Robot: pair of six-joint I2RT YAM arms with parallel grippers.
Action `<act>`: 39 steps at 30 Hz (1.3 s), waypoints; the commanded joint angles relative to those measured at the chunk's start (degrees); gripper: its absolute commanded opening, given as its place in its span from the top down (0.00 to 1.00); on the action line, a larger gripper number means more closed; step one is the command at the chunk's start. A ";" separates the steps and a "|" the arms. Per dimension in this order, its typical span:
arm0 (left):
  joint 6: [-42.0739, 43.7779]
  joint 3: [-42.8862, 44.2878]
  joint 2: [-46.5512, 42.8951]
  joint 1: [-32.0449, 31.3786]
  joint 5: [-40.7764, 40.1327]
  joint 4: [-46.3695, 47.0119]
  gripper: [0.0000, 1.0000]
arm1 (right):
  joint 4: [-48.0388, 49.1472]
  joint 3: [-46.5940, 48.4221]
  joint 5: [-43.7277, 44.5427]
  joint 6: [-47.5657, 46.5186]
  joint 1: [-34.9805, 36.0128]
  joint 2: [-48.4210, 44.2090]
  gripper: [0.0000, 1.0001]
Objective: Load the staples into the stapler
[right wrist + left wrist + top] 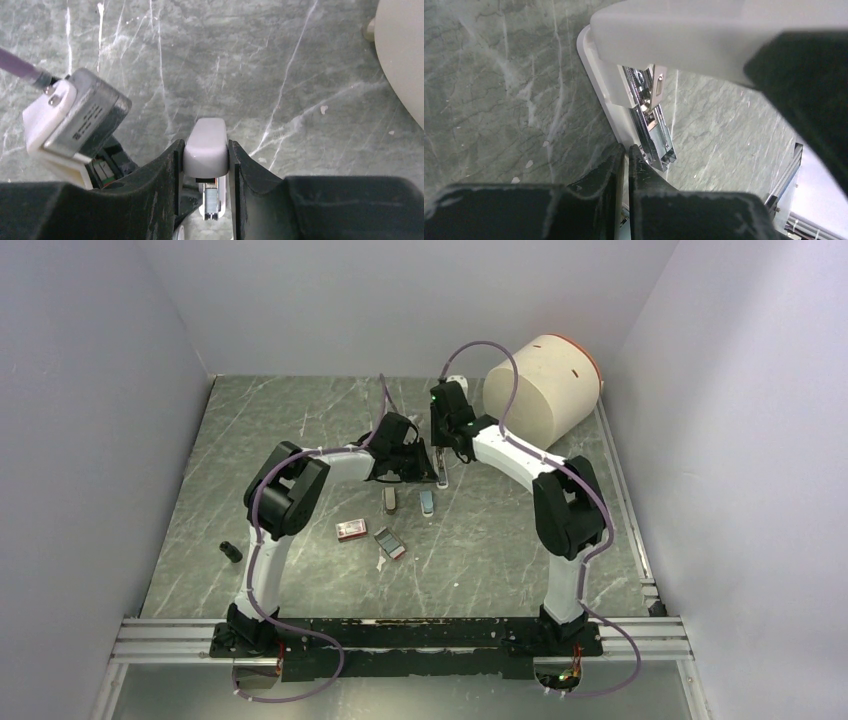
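The white stapler (441, 476) stands opened between my two grippers at the middle of the table. My right gripper (205, 143) is shut on its rounded top arm (206, 152), held lifted. Under that arm the metal magazine (655, 127) lies exposed above the white base (599, 75). My left gripper (627, 148) has its fingers pressed almost together on the thin edge of that base. The staples (390, 543), a small grey block with a red end, lie on the table nearer the arm bases, apart from both grippers.
A little red box (350, 530) lies left of the staples. Two small grey pieces (390, 498) (427, 502) sit just in front of the stapler. A small black object (231, 551) lies at the left. A big cream cylinder (540, 390) stands at the back right.
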 commanded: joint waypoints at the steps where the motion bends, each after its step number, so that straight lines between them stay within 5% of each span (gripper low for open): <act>1: 0.96 -0.40 4.04 -0.14 -4.57 -5.17 0.91 | -4.40 -2.11 0.72 4.42 1.56 -2.63 0.78; 19: -1.14 -2.60 4.13 0.69 -4.11 -3.68 0.91 | -5.41 -9.38 0.18 7.64 4.24 -6.26 0.78; 32: -6.73 -6.31 -3.00 3.56 4.63 4.54 0.89 | -4.12 -14.40 0.82 8.67 5.17 -4.05 0.79; 39: -7.02 -9.51 -10.45 4.13 -0.88 4.86 0.86 | -4.21 -14.10 0.59 8.86 5.21 -1.14 0.79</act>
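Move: The right hand grips the raised white cover of the open stapler; the front end of its base lies about 8 cm back, straight in line and some 10 cm below. The blue stapler is roughly 13 cm back and 2 cm left, the tan one about 12 cm back and 10 cm left, both table-low. The left hand's nearly shut tips are at the base's edge, its front end about 1 cm back and 1 cm right. Still gripping the cover, the right hand swings it 8 cm back and 6 down towards the base; left withdraws leftward. ##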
